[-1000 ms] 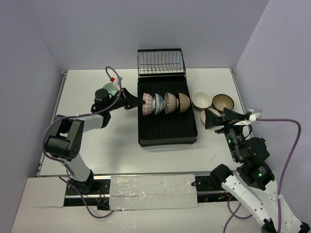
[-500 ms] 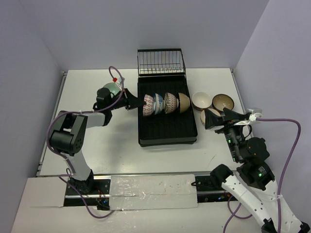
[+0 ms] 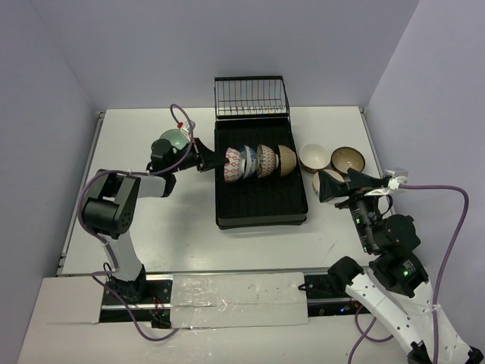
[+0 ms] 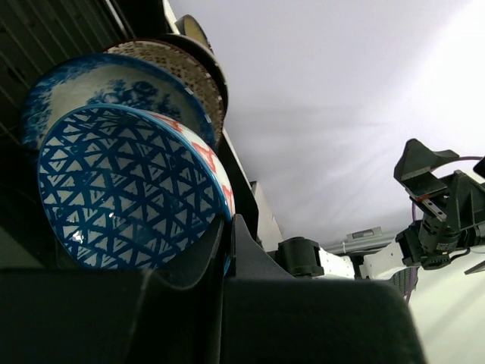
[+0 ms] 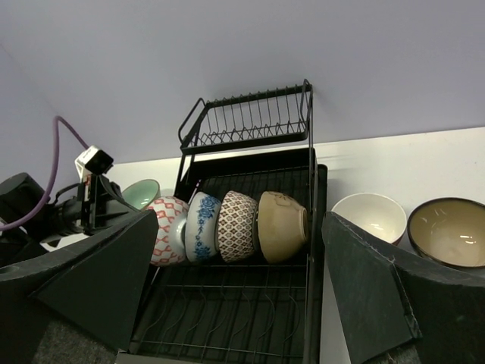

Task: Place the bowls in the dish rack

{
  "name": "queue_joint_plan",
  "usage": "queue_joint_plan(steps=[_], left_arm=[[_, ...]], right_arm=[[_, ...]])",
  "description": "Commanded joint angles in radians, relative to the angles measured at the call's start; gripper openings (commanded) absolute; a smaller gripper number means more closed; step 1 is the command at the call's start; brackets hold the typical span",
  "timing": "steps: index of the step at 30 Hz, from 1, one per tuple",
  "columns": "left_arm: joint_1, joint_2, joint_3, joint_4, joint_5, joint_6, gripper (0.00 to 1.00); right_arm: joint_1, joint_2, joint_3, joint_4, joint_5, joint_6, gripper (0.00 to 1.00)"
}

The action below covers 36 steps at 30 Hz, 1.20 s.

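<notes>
The black dish rack (image 3: 261, 199) lies mid-table, with a row of bowls standing on edge in it. My left gripper (image 3: 210, 161) is shut on the rim of the leftmost bowl (image 3: 232, 164), which is red-patterned outside. In the left wrist view that bowl (image 4: 129, 193) shows blue triangles inside, with my fingertips (image 4: 236, 235) pinching its lower rim. Behind it stand a blue floral bowl (image 5: 201, 226), a brown lattice bowl (image 5: 237, 225) and a tan bowl (image 5: 282, 225). My right gripper (image 3: 337, 184) hovers open and empty right of the rack, above a partly hidden bowl (image 3: 319, 182).
A pale green bowl (image 3: 173, 139) sits on the table behind my left wrist. A white bowl (image 3: 314, 157) and a brown-rimmed bowl (image 3: 347, 159) stand right of the rack. The upright wire section (image 3: 251, 96) closes the rack's far end. Walls enclose the table on three sides.
My left arm's elbow has swung in towards the rack, and the held bowl has nudged closer against the blue floral one. The right arm has not moved.
</notes>
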Motion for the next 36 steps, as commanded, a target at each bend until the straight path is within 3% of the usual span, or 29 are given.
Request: queue_joint_plan(steps=[1, 13, 17, 20, 23, 24, 26, 27, 31, 35, 36], left_arm=[[-0.012, 0.014, 0.03, 0.079, 0.023, -0.003, 0.0], [-0.018, 0.085, 0.021, 0.174, 0.026, -0.076, 0.0], [-0.018, 0.036, 0.024, 0.045, -0.006, 0.016, 0.0], [-0.018, -0.009, 0.038, -0.137, -0.069, 0.133, 0.01], [-0.018, -0.062, 0.058, -0.307, -0.138, 0.222, 0.12], [-0.018, -0.081, 0.067, -0.338, -0.153, 0.237, 0.22], [-0.018, -0.095, 0.076, -0.4, -0.184, 0.262, 0.3], [-0.018, -0.108, 0.082, -0.413, -0.19, 0.267, 0.4], [-0.019, -0.156, 0.113, -0.508, -0.227, 0.312, 0.61], [-0.019, -0.249, 0.231, -0.845, -0.336, 0.443, 0.78], [-0.018, -0.268, 0.254, -0.916, -0.427, 0.508, 0.8]], right_arm=[[0.011, 0.009, -0.001, 0.018, -0.012, -0.008, 0.96], [0.009, 0.01, -0.005, 0.021, -0.014, -0.005, 0.96], [0.011, 0.01, -0.007, 0.018, -0.014, -0.004, 0.96], [0.011, 0.013, -0.007, 0.02, -0.012, -0.002, 0.96], [0.011, 0.013, -0.007, 0.021, -0.015, -0.002, 0.96], [0.009, 0.013, -0.007, 0.02, -0.015, -0.002, 0.96], [0.011, 0.015, -0.008, 0.021, -0.015, -0.002, 0.96], [0.011, 0.015, -0.007, 0.021, -0.015, -0.002, 0.96], [0.011, 0.015, -0.005, 0.017, -0.015, -0.002, 0.96], [0.011, 0.01, -0.005, 0.018, -0.015, -0.002, 0.96], [0.011, 0.009, -0.005, 0.017, -0.015, -0.002, 0.96]])
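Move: The left gripper still holds the red-patterned bowl by its upper rim; the bowl's place in the rack lies about 3 cm to the hand's right, 1 cm ahead and 7 cm below. At the same depth, level fore and aft with the hand, the blue-flowered bowl stands some 8 cm to the right and the brown-dotted bowl some 13 cm. The green bowl is about 6 cm ahead, 15 cm left and 10 cm down. From the right hand, that place is roughly 18 cm ahead, 25 cm left and 24 cm below. Lower the left gripper about 2 cm with the pinched red-patterned bowl, easing slightly forward, to set it beside the blue-flowered bowl. Then open the fingers wide and come free of the rim, drawing forward, left and back up a little while tipping the fingers down and swinging them counter-clockwise, some 20 degrees in all. ##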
